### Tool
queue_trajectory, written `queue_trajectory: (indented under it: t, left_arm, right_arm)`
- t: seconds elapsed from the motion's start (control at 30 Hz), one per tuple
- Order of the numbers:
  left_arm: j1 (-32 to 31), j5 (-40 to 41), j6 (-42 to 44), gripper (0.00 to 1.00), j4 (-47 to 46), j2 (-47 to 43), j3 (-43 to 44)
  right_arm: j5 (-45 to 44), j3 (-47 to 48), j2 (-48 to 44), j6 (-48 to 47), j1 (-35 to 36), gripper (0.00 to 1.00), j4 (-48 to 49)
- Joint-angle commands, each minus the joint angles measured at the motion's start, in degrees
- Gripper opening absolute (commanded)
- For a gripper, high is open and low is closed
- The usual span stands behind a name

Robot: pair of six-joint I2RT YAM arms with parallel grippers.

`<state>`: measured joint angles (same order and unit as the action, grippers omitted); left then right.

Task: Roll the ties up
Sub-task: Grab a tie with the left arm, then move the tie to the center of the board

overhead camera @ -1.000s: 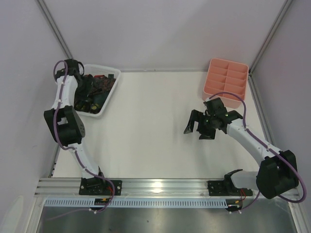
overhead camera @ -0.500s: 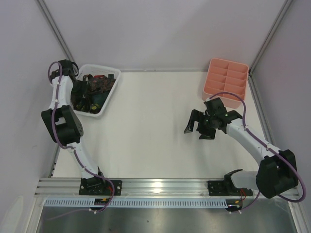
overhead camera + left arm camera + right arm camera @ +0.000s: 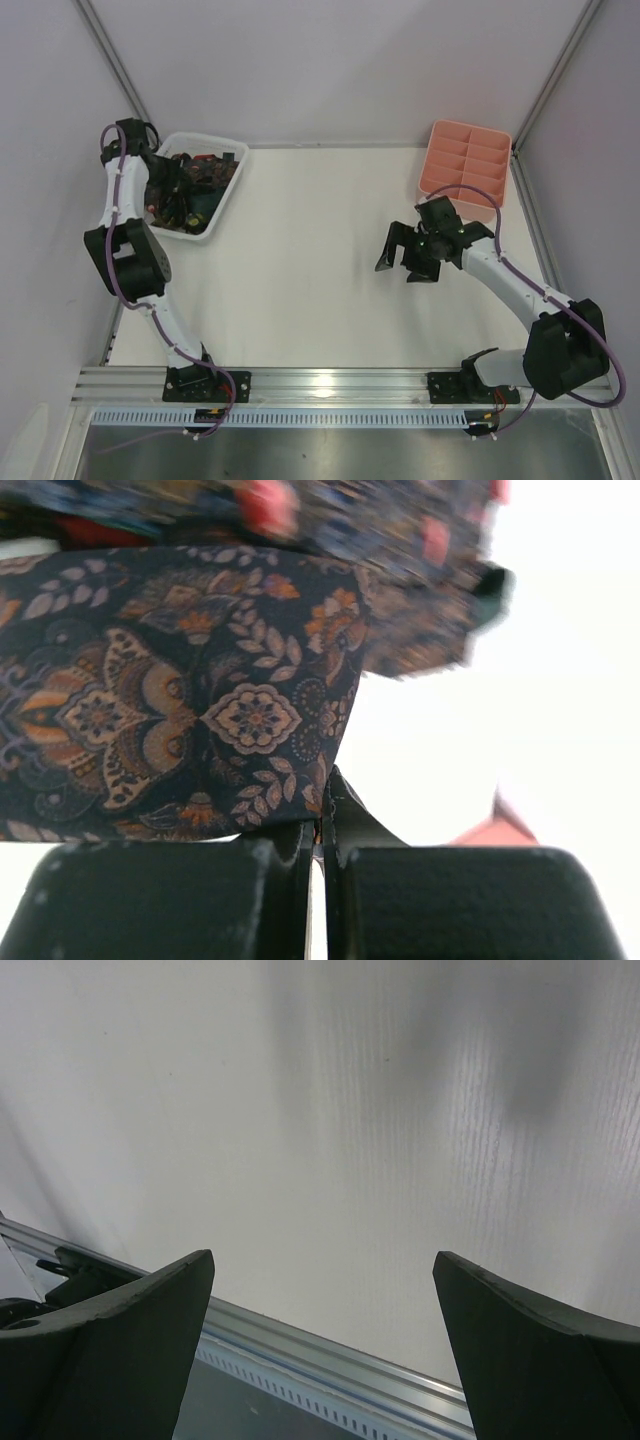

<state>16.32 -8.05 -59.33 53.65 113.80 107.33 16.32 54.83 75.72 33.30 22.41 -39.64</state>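
Several dark patterned ties lie heaped in the white basket at the back left. My left gripper reaches down into that heap. In the left wrist view its jaws are pressed together, and the left gripper is shut on the edge of a dark tie with an orange and tan paisley pattern. More tie fabric hangs blurred above it. My right gripper hovers over the white table at centre right. In the right wrist view the right gripper is wide open with nothing between its fingers.
A pink tray with compartments stands at the back right, just behind the right arm. The metal rail runs along the near table edge. Grey walls close in both sides and the back.
My left gripper has gone from open to shut on the paisley tie, and the left arm has shifted slightly left over the basket. The right gripper barely moved.
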Motion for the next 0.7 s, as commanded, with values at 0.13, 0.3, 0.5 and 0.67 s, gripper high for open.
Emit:
queue_trajectory:
  t: [0.13,0.3,0.5,0.67]
  left_arm:
    - [-0.49,-19.97,-1.83,0.0,-18.82,-16.75,-7.28]
    - [-9.43,-26.22,-6.23,0.0,-23.67,-31.16,-13.97]
    - [-13.15,-26.57,-14.66,0.0,-27.61,-49.94,-31.46]
    - [-15.87,-24.73,-11.0,0.0,-19.21,-56.93,-31.39]
  right_arm:
    - [-0.32,6.43,1.71,-3.06,1.4,1.0,-0.62]
    - [2.93,9.59,1.36,-6.57,2.63,0.99,0.61]
    - [4.16,13.28,1.8,-9.57,3.34,0.99,-0.17]
    - [3.99,14.08,-1.01,-9.31,3.51,0.99,-0.79]
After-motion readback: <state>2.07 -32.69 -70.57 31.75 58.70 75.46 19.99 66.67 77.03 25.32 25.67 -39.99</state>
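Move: In the basket's far left part, the left hand already pinches a tie; the clear table middle lies about 37 cm to its right, 22 back and 17 below. The basket's middle, with the other ties, is some 7 cm right, 4 back and 8 lower. From the right hand, the table middle is about 17 cm left, level with it and 12 below, and the pink divided box some 21 cm ahead, 13 right and 7 lower. Lifting first, the left hand keeps its pinch on the tie and rises about 24 cm out of the basket, then sweeps some 20 cm right and nearly as far back, towards the table middle, while its fingers tip up to nearly level and swing clockwise. The right hand, empty and wide open, rises about 7 cm and drifts left. ##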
